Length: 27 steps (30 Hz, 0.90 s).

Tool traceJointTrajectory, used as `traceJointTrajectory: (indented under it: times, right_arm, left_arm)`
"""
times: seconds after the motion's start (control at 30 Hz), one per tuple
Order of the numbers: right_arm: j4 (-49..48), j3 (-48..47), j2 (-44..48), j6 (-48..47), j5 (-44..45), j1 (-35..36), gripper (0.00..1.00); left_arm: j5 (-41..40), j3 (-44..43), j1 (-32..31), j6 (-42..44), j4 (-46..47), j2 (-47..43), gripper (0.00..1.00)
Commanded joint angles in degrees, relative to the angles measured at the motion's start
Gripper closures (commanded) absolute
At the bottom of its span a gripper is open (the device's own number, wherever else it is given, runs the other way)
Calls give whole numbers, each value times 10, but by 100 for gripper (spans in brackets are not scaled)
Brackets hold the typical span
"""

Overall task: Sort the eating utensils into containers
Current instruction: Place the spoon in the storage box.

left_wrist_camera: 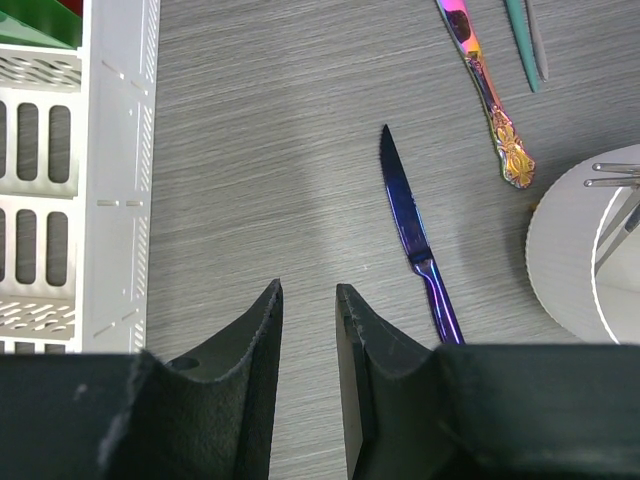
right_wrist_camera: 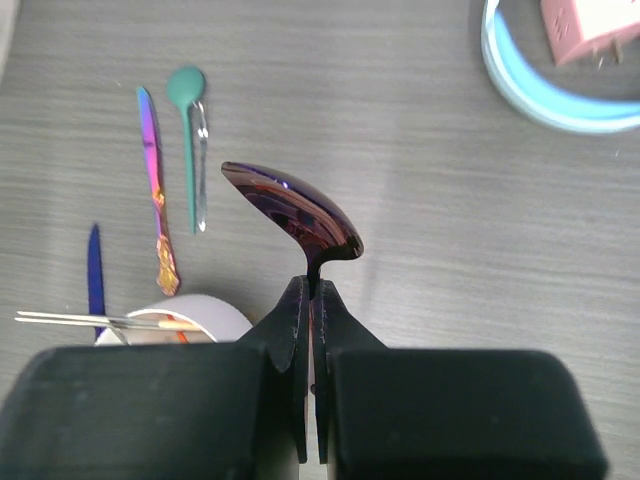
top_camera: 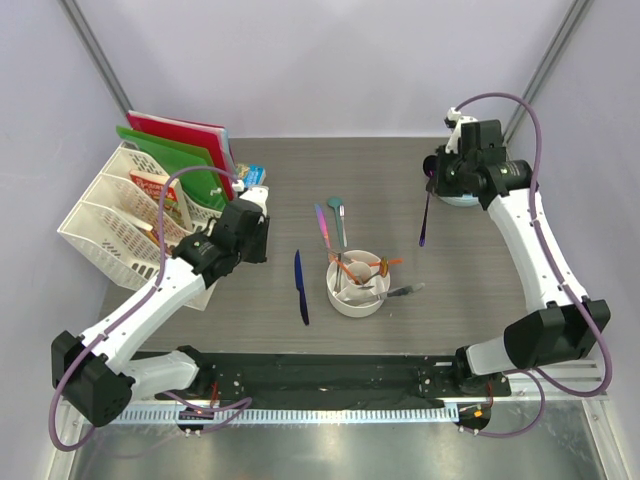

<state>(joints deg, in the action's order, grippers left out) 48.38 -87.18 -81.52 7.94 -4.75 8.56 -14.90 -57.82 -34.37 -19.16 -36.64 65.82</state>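
My right gripper [right_wrist_camera: 313, 285] is shut on the handle of a purple spoon [right_wrist_camera: 295, 210], which hangs in the air over the table's right side [top_camera: 425, 222]. The white divided cup [top_camera: 357, 283] stands mid-table with orange chopsticks and silver pieces in it. A dark blue knife [top_camera: 301, 287] lies left of the cup. My left gripper [left_wrist_camera: 308, 295] hovers open over bare table, left of that knife [left_wrist_camera: 412, 232], with nothing between its fingers. An iridescent knife [top_camera: 325, 228], a teal spoon [top_camera: 338, 220] and a slim silver piece [right_wrist_camera: 201, 170] lie just behind the cup.
A white lattice rack [top_camera: 110, 225] with red and green folders stands at the far left, close to my left arm. A light blue bowl [right_wrist_camera: 540, 90] holding a pink cube [right_wrist_camera: 590, 25] sits at the back right, below my right wrist.
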Motion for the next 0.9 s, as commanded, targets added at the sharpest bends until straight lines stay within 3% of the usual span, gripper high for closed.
traceJointTrajectory:
  times: [0.0,0.17,0.3,0.47,0.87]
  right_arm:
    - [-36,-64,9,-1,-6,3,99]
    - [-32,-119,-2,8,-29,4,99]
    - [-32,-143,2,31,-101,5,99]
    - [-150,-39,66,87,-162,15,99]
    - [-203,84,102,120,-219,52,99]
  left_arm:
    - [7,-5,3,-8,13,-17,71]
    - [13,-5,2,-14,13,-14,71]
    - [20,-6,3,-20,19,-5,70]
    - [36,-12,2,-25,29,11,71]
    - [43,-17,2,-35,34,24,71]
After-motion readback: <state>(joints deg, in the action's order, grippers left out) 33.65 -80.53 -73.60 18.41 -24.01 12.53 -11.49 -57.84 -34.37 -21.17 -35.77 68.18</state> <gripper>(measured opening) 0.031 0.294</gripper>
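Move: The purple spoon is already in the right hand, bowl up and handle hanging. The white round container it goes to, taken as the storage box, lies about 15 cm back, 15 cm left and some 21 cm below that hand. On the table some 25 cm below the hand, the teal spoon is 19 cm left and 2 cm ahead, and the pink knife 22 cm left, level. From the left hand, the container lies about 22 cm right, 4 cm back and 13 cm lower. The spoon, still pinched in the shut right fingers, is first lifted about 10 cm with a little forward drift, then swung left towards being over the white container while coming back and sinking a few centimetres, some 9 cm left in all. Meanwhile the wrist rolls left side up by about 20 degrees and turns some 15 degrees counter-clockwise. ##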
